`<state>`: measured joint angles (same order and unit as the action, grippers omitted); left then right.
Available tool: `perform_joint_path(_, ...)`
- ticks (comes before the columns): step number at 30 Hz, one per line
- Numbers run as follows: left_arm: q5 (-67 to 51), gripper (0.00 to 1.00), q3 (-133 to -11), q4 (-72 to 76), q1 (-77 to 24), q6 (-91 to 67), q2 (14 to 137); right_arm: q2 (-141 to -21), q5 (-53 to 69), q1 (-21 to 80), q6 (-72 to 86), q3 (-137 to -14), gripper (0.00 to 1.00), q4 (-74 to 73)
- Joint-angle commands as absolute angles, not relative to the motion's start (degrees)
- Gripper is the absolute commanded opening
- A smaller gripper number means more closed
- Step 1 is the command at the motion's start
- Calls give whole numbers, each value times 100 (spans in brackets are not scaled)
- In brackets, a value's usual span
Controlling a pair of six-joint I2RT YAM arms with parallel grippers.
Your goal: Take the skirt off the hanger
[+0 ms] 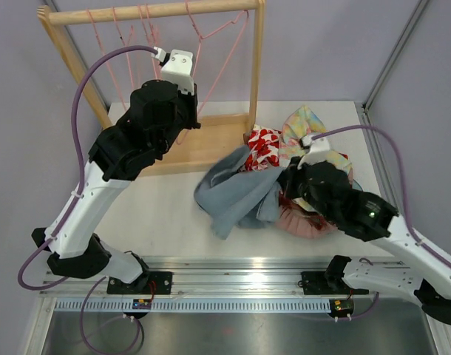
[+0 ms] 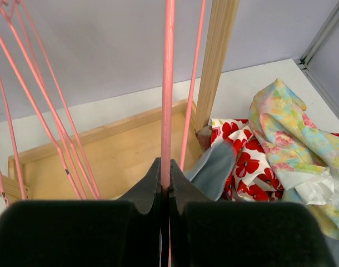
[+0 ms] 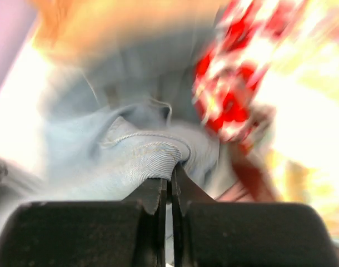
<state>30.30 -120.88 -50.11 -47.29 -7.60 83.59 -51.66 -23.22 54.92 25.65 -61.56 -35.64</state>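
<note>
The skirt is light blue denim and hangs from my right gripper, in front of the rack's right side. My right gripper is shut on a fold of the skirt's stitched edge, which bulges over the fingertips. The right wrist view is blurred. My left gripper is shut on a thin pink bar of the hanger, which hangs from the wooden rack. No cloth shows on that bar. A corner of the skirt shows to the right of the hanger. From above, the left wrist hides its own fingers.
The wooden rack stands on a wooden base at the back, with several more pink hangers on its rail. A pile of clothes lies on the white table: red-flowered cloth, pastel floral cloth, a pink garment.
</note>
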Motion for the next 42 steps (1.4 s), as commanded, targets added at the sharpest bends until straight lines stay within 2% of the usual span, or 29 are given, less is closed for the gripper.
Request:
perform_joint_path(1, 3366, 0, -11797, -3657, -4702, -1089, 7788, -4965, -4225, 5520, 1762, -7705, 0, -3876)
perform_joint_path(4, 3357, 0, -11321, -3577, -4702, -1239, 7585, -5237, -5358, 5520, 508, -8577, 0, -3412)
perform_joint_path(6, 3357, 0, -11049, -3542, -4711, -1309, 7480, -5422, -6168, 5520, -356, -8823, 0, -2369)
perform_joint_path(9, 3340, 0, -10785, -3472, -4711, -1432, 7409, -5528, -6469, 5511, -2104, -8955, 0, -803)
perform_joint_path(11, 3305, 0, -10723, -3480, -4720, -1468, 7400, -5616, -6539, 5476, -2547, -9131, 0, -83)
perform_joint_path(14, 3261, 0, -10670, -3472, -4728, -1512, 7444, -5853, -6461, 5257, -2918, -9281, 0, 228)
perform_joint_path(16, 3261, 0, -10687, -3472, -4737, -1521, 7497, -6002, -6355, 5002, -2612, -9325, 0, 36)
perform_joint_path(17, 3261, 0, -10696, -3472, -4737, -1529, 7549, -6038, -6067, 4775, -2323, -9299, 0, -713)
perform_joint_path(19, 3261, 0, -10696, -3428, -4737, -1538, 7567, -6187, -5592, 3862, -1182, -9220, 0, -1525)
perform_joint_path(22, 3252, 0, -10705, -3436, -4737, -1556, 7638, -6599, -4092, 2595, -37, -8589, 0, -2599)
perform_joint_path(24, 3261, 0, -10688, -3515, -4755, -1625, 7655, -6741, -3947, 2313, 620, -7790, 0, -2418)
perform_joint_path(27, 3339, 0, -10442, -3787, -4799, -1853, 7620, -7127, -3368, 1996, 1893, -7568, 0, -3075)
perform_joint_path(31, 3463, 0, -9521, -3859, -4895, -2179, 7304, -7479, -2902, 1960, 2425, -7199, 0, -3207)
perform_joint_path(36, 3638, 0, -9116, -3842, -4904, -2356, 7163, -7392, -2435, 1960, 2794, -6909, 2, -3015)
perform_joint_path(37, 3691, 0, -9106, -3771, -4904, -2295, 7198, -7339, -2374, 1960, 2830, -6847, 6, -2962)
perform_joint_path(39, 3770, 0, -9289, -3727, -4896, -2084, 7320, -7137, -2303, 1960, 2874, -6636, 96, -2787)
perform_joint_path(40, 3814, 0, -9638, -3727, -4887, -2005, 7443, -7085, -2320, 1960, 2935, -6584, 100, -2760)
perform_joint_path(42, 3762, 0, -10079, -3788, -4843, -1777, 7838, -6961, -2391, 1960, 3023, -6504, 100, -2777)
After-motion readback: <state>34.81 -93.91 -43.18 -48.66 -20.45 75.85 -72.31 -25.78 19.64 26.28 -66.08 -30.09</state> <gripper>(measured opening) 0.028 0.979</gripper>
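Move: The right gripper grips the denim skirt; the clothes pile it is bound for lies about 12 cm ahead, 12 cm right and 20 cm below. On it, the red floral cloth is some 20 cm ahead and 3 cm left, the yellow floral cloth 24 cm ahead and 11 cm right. From the left gripper, high up with an empty hanger, the pile is roughly 35 cm right, 2 cm ahead and 40 cm lower. Swing the right gripper, still pinching the denim skirt, up some 27 cm and to the right while turning it about 40 degrees clockwise, then carry it forward and down over the clothes pile and open the fingers wide to let go. Late on, lower the left gripper about 11 cm, keeping its hold on the empty hanger. ##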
